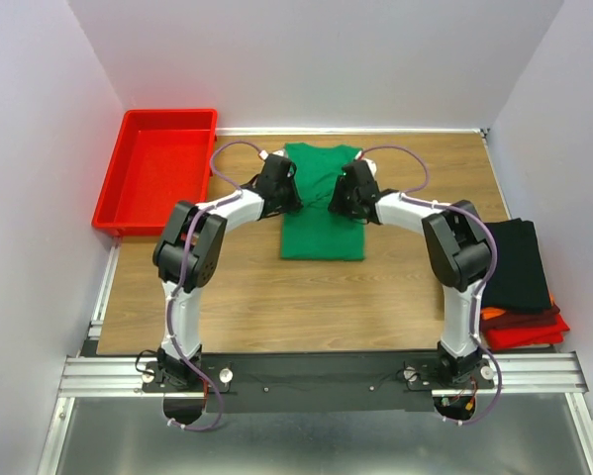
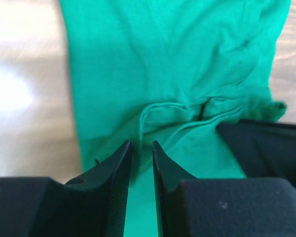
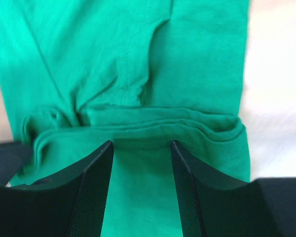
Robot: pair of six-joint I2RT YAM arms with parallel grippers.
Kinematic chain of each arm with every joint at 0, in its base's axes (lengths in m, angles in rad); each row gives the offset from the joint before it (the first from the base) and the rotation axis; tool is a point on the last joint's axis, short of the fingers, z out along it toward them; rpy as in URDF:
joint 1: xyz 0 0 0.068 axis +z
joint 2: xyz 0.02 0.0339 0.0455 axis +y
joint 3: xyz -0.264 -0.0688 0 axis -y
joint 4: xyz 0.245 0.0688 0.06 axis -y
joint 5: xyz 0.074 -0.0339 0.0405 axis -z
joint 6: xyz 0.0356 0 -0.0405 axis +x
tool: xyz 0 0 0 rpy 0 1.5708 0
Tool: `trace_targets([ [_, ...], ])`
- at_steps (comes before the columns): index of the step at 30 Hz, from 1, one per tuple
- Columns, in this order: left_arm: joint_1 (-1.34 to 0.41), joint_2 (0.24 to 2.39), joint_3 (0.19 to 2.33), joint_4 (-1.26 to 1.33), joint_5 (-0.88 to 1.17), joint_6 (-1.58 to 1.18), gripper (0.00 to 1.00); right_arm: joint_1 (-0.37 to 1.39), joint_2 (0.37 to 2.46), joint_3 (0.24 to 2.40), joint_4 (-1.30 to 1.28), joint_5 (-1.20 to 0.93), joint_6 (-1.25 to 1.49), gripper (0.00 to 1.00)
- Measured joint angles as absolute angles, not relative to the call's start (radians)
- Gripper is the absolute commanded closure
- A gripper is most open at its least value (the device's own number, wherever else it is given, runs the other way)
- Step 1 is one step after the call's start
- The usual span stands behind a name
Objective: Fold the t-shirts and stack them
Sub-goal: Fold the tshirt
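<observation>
A bright green t-shirt lies on the wooden table, folded into a narrow strip with its sleeves tucked in. My left gripper hovers over the strip's left edge and my right gripper over its right edge. In the left wrist view the left gripper stands open by a narrow gap above the green cloth, with nothing clamped. In the right wrist view the right gripper stands partly open over a doubled hem of the green cloth. A folded black t-shirt tops a stack with red and orange ones at the right.
A rigid red plastic tray stands at the back left corner. White walls close in on three sides. A metal rail carries both arm bases along the near edge.
</observation>
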State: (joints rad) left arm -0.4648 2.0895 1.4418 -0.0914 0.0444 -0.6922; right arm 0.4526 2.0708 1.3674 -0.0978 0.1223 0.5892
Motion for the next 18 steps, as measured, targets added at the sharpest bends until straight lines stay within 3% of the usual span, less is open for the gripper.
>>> trace_targets([
  [10,-0.465,1.710,0.989,-0.014,-0.001,-0.754,0.69,0.614,1.837,1.006,0.043,0.110,0.677,0.42],
  [18,-0.476,1.391,0.766,0.012,-0.017,-0.760,0.72,0.699,1.706,0.855,0.054,0.085,0.664,0.41],
])
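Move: The green t-shirt, folded into a tall rectangle, lies under both hands: its middle is about 8 cm to the right of the left hand and 3 cm to the left of the right one, level with both and barely 1 cm below. The red bin's middle is roughly 40 cm left of the left hand and 9 cm farther out, and the black folded shirt lies some 44 cm right of the right hand and 17 cm back. The right hand, fingers still parted and tips pressed on the t-shirt just behind its folded hem, drags the cloth back towards the robot by about 16 cm and a little left, staying at table level and swinging some 10 degrees counter-clockwise. The left hand, its opening unchanged, starts out back and to the left beside it at the shirt's left part, then climbs away from the cloth while still drawing back, ending about 6 cm higher. ##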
